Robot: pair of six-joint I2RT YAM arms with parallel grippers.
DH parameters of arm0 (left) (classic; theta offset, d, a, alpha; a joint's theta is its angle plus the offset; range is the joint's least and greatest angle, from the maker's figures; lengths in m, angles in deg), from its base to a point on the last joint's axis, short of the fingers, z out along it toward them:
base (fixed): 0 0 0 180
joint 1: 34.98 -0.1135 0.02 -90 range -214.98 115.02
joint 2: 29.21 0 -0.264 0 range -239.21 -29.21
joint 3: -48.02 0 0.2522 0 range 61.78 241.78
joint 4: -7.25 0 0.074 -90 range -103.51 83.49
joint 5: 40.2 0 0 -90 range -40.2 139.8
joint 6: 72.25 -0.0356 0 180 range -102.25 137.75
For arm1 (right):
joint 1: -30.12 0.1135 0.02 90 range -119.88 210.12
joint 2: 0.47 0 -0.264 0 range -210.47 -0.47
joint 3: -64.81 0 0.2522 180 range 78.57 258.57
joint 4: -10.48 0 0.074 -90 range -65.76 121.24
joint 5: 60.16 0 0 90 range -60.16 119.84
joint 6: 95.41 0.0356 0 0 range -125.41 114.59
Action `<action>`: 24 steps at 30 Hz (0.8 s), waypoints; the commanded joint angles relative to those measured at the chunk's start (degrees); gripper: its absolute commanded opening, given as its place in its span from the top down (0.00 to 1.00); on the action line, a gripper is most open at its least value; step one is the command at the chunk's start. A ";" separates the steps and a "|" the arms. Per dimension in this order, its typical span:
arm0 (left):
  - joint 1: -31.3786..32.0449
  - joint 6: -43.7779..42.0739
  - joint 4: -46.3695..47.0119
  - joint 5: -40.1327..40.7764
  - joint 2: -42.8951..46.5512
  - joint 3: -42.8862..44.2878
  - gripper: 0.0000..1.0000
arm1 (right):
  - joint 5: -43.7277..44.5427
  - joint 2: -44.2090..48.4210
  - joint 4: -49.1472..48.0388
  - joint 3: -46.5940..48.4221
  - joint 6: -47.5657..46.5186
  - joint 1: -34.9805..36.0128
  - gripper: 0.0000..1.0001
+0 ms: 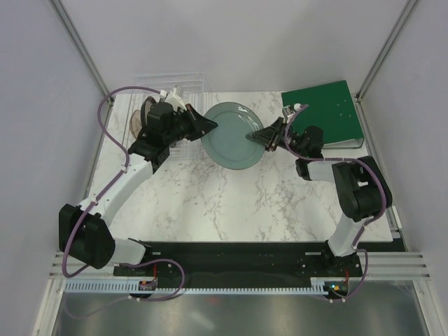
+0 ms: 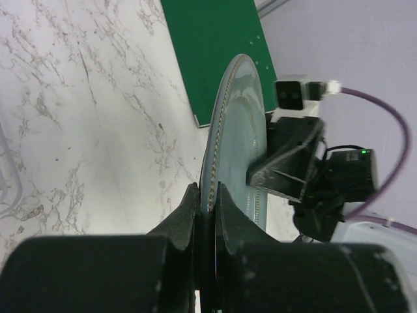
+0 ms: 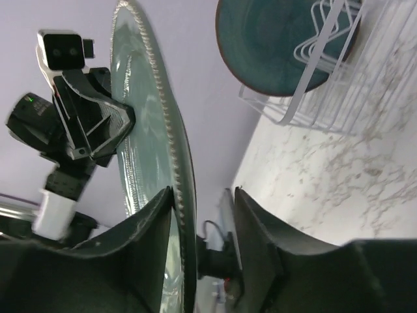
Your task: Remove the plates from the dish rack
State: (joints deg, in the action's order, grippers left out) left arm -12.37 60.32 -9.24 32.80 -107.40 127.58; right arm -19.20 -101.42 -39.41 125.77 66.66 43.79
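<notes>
A grey-green plate (image 1: 232, 135) is held nearly flat above the middle of the marble table. My left gripper (image 1: 208, 127) is shut on its left rim; in the left wrist view the plate (image 2: 238, 130) shows edge-on, pinched tight in that gripper (image 2: 206, 189). My right gripper (image 1: 268, 135) straddles the opposite rim. In the right wrist view one of the right gripper's (image 3: 203, 190) fingers lies against the plate (image 3: 143, 130) and the other stands apart from it. The clear dish rack (image 1: 168, 87) sits at the back left with a dark plate (image 3: 280, 45) upright in it.
A flat green board (image 1: 325, 112) lies at the back right corner, just behind my right arm. Grey walls close in the table on the left, right and back. A purple cable loops over my left arm near the rack.
</notes>
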 commanded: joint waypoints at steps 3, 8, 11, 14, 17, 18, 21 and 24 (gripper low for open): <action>-0.73 4.81 11.34 -3.57 1.82 1.70 0.98 | -2.91 -5.76 -33.99 -1.05 17.77 0.13 0.79; -1.17 2.09 7.74 -1.55 2.52 2.05 0.98 | -1.69 1.08 -10.32 -1.50 0.93 0.21 1.00; -1.17 -1.68 3.45 0.11 2.52 3.19 0.98 | 2.61 9.08 19.37 1.38 -19.64 0.13 1.00; -1.17 -6.96 -2.01 5.46 3.04 4.95 0.56 | 14.65 15.86 46.31 6.74 -35.11 0.04 1.00; -1.43 -12.06 -6.76 13.72 4.27 5.22 0.00 | 20.99 18.50 55.03 10.09 -38.84 -1.62 1.00; -1.43 -13.46 -7.99 16.79 4.63 5.22 0.00 | 22.83 18.50 56.87 10.89 -39.02 -2.24 1.00; -2.04 -17.77 -9.75 22.59 5.42 6.09 0.00 | 24.34 14.83 59.69 15.28 -39.20 -4.09 1.00; -2.31 -21.81 -10.20 26.82 6.30 7.06 0.00 | 25.04 7.89 60.32 20.90 -38.68 -4.97 1.00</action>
State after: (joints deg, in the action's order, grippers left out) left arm -14.12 47.68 -17.76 49.28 -103.42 131.27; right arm 1.33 -87.32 16.87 138.54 31.21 40.12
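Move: The green plate, still held at its left rim by the left hand, is about 7 cm to the right hand's left, nearly level with it fore-and-aft and some 3 cm above. From the left hand, the plate's middle is some 7 cm right and 3 cm below. The dish rack stands roughly 17 cm left, 12 cm ahead and 20 cm below the left hand; the green board lies about 26 cm right, 13 cm ahead and 17 cm below the right hand. Dipping a centimetre or so, the right hand shuts its part-open fingers on the plate's right rim, holds there, then carries it about 7 cm right and 5 cm forward towards the green board, first lifting, then sinking again, its fingers tipping down some 30 degrees and swinging clockwise. Once that grip is shut, the left fingers open wide, let go of the rim and back off leftward towards the rack. ##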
